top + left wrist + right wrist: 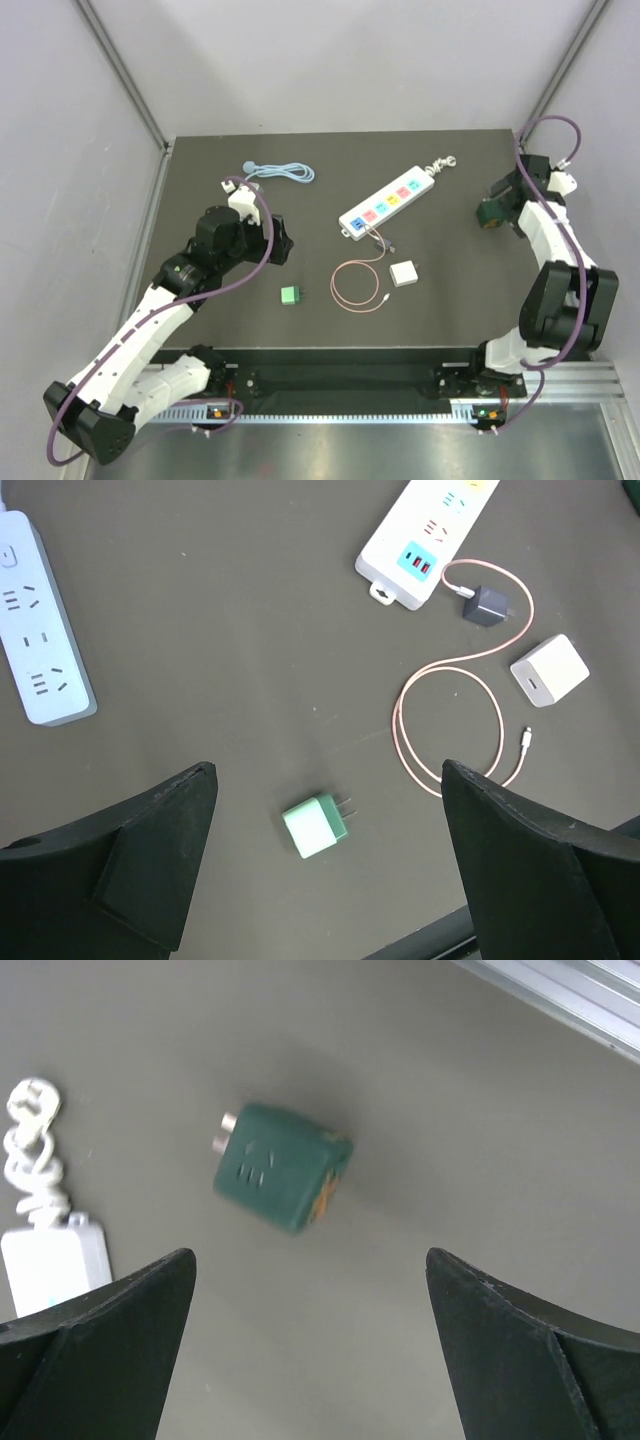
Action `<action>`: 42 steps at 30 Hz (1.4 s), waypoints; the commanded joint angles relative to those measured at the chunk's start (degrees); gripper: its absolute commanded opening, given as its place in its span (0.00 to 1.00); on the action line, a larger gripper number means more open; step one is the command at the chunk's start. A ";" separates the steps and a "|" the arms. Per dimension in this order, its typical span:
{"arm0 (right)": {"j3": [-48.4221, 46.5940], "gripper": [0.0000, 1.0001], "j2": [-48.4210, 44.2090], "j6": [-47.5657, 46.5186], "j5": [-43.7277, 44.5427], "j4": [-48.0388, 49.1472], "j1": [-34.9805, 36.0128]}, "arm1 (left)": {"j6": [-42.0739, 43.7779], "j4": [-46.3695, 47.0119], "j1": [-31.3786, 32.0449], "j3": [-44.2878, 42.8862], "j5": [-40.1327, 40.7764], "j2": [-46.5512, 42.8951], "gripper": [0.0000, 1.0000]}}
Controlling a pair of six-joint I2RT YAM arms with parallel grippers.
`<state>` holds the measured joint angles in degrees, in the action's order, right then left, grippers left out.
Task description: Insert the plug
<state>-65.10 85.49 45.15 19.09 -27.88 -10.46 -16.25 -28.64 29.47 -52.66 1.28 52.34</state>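
A light green plug (318, 826) with two prongs lies flat on the dark table (440, 160), also seen near the front edge (292, 295). My left gripper (328, 770) hangs open above it, not touching, and shows as a black head (283, 240) left of centre. The white power strip (390, 205) with coloured sockets lies slanted mid-table, and its near end (425, 540) shows in the left wrist view. My right gripper (310, 1255) is open at the right edge (492, 212), over a dark green cube adapter (280, 1165) with nothing between its fingers.
A white cube charger (404, 273) and a looped pink cable (360, 285) lie right of the plug. A small dark plug (487, 607) sits on that cable's end. A second, grey-white strip (40, 640) lies at left. A blue cable (280, 172) lies at the back.
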 commanded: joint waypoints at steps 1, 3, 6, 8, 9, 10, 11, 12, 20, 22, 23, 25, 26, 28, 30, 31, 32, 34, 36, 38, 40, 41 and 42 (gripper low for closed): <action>-4.85 0.97 4.14 1.70 -2.48 3.00 -2.54 | 1.05 2.80 0.06 0.37 2.06 -1.36 0.98; -6.09 0.97 5.73 1.53 -2.83 3.88 -2.90 | 1.05 2.89 0.06 0.28 2.76 -1.27 0.97; -7.41 0.97 8.98 1.26 -4.67 5.20 -3.86 | 1.05 3.07 0.06 0.19 3.12 -1.18 0.97; -7.84 0.97 11.53 1.09 -6.08 6.17 -4.04 | 1.13 3.07 0.06 0.19 3.03 -0.92 0.97; -8.11 0.96 12.32 1.00 -7.65 6.60 -4.13 | 1.13 3.15 0.06 0.19 3.03 -0.57 0.97; -8.46 0.96 14.16 0.56 -8.45 6.70 -4.22 | 1.13 2.98 0.06 0.19 3.03 -0.39 0.97; -9.16 0.95 15.04 0.38 -9.07 6.61 -4.22 | 1.22 3.07 0.06 0.11 3.03 -0.22 0.97; -9.34 0.95 15.84 0.21 -9.77 6.78 -4.13 | 1.22 3.07 0.06 0.19 3.12 -0.13 0.97; -9.08 0.89 20.41 -5.50 -13.73 7.93 -4.31 | 1.40 2.98 0.06 0.37 3.47 -0.22 0.96; -8.47 0.85 19.98 -8.13 -14.43 8.02 -4.22 | 1.31 2.98 0.06 0.37 3.38 -0.39 0.96; -8.20 0.84 19.63 -9.10 -14.96 8.28 -4.22 | 1.31 2.98 0.06 0.46 3.12 -0.57 0.96; -6.89 0.79 18.23 -13.56 -18.11 9.15 -4.22 | 1.22 3.16 0.06 0.54 2.94 -0.74 0.96; -6.71 0.77 17.70 -14.98 -18.91 9.16 -4.13 | 1.13 3.16 -0.03 0.55 2.77 -1.18 0.96; -5.66 0.68 16.03 -19.01 -22.77 8.72 -3.87 | 0.96 3.42 -0.03 0.63 2.41 -1.36 0.96; -4.34 0.61 13.49 -22.71 -23.66 8.19 -2.56 | 0.78 3.59 0.06 0.63 2.06 -1.80 0.96; -2.33 0.58 12.51 -23.86 -23.66 8.28 -1.94 | 0.61 3.77 0.06 0.63 1.97 -1.89 0.96; -1.18 0.57 11.29 -24.83 -23.40 8.54 -1.33 | 0.43 3.86 0.06 0.63 1.89 -2.15 0.96; 1.63 0.52 7.86 -26.33 -21.47 8.63 0.35 | 0.08 3.86 0.06 0.72 1.62 -2.50 0.96; 3.13 0.50 4.18 -26.42 -19.98 8.19 0.96 | -0.10 3.86 0.06 1.07 1.45 -3.03 0.96; 5.24 0.47 1.71 -26.07 -20.06 7.49 0.88 | -0.10 3.95 -0.03 1.42 1.53 -3.55 0.96; 8.48 0.46 -2.33 -25.90 -22.16 6.87 1.58 | -0.18 4.12 0.06 1.34 1.79 -3.99 0.96; 9.98 0.46 -3.91 -25.81 -23.04 7.05 2.19 | -0.36 4.21 -0.03 1.34 1.97 -4.08 0.96; 11.65 0.46 -6.63 -25.64 -23.83 7.31 4.02 | -0.97 4.21 0.06 1.25 2.41 -4.00 0.96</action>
<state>-56.45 85.60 20.64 -2.66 -21.96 -8.62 -16.38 -27.68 29.47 -51.79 3.36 49.58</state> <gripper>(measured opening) 0.624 0.962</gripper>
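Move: The green adapter lies on the table roughly 5 cm ahead of the open right hand, 1 cm to its left and 9 cm below. From that hand, the power strip's middle is some 30 cm left and 8 cm farther out, with its coiled cord about 15 cm left and 19 cm ahead. The white charger stands 26 cm left and 12 cm back. From the left hand, the green adapter is about 60 cm right and 15 cm ahead. The green adapter is pinched between the right fingers after that hand sinks about 9 cm and reaches some 5 cm forward onto it, already turning counter-clockwise as the fingers close. Keeping its hold, the hand swings back and left towards the white charger, rising nearly 4 cm, its wrist ending some 35 degrees counter-clockwise. ##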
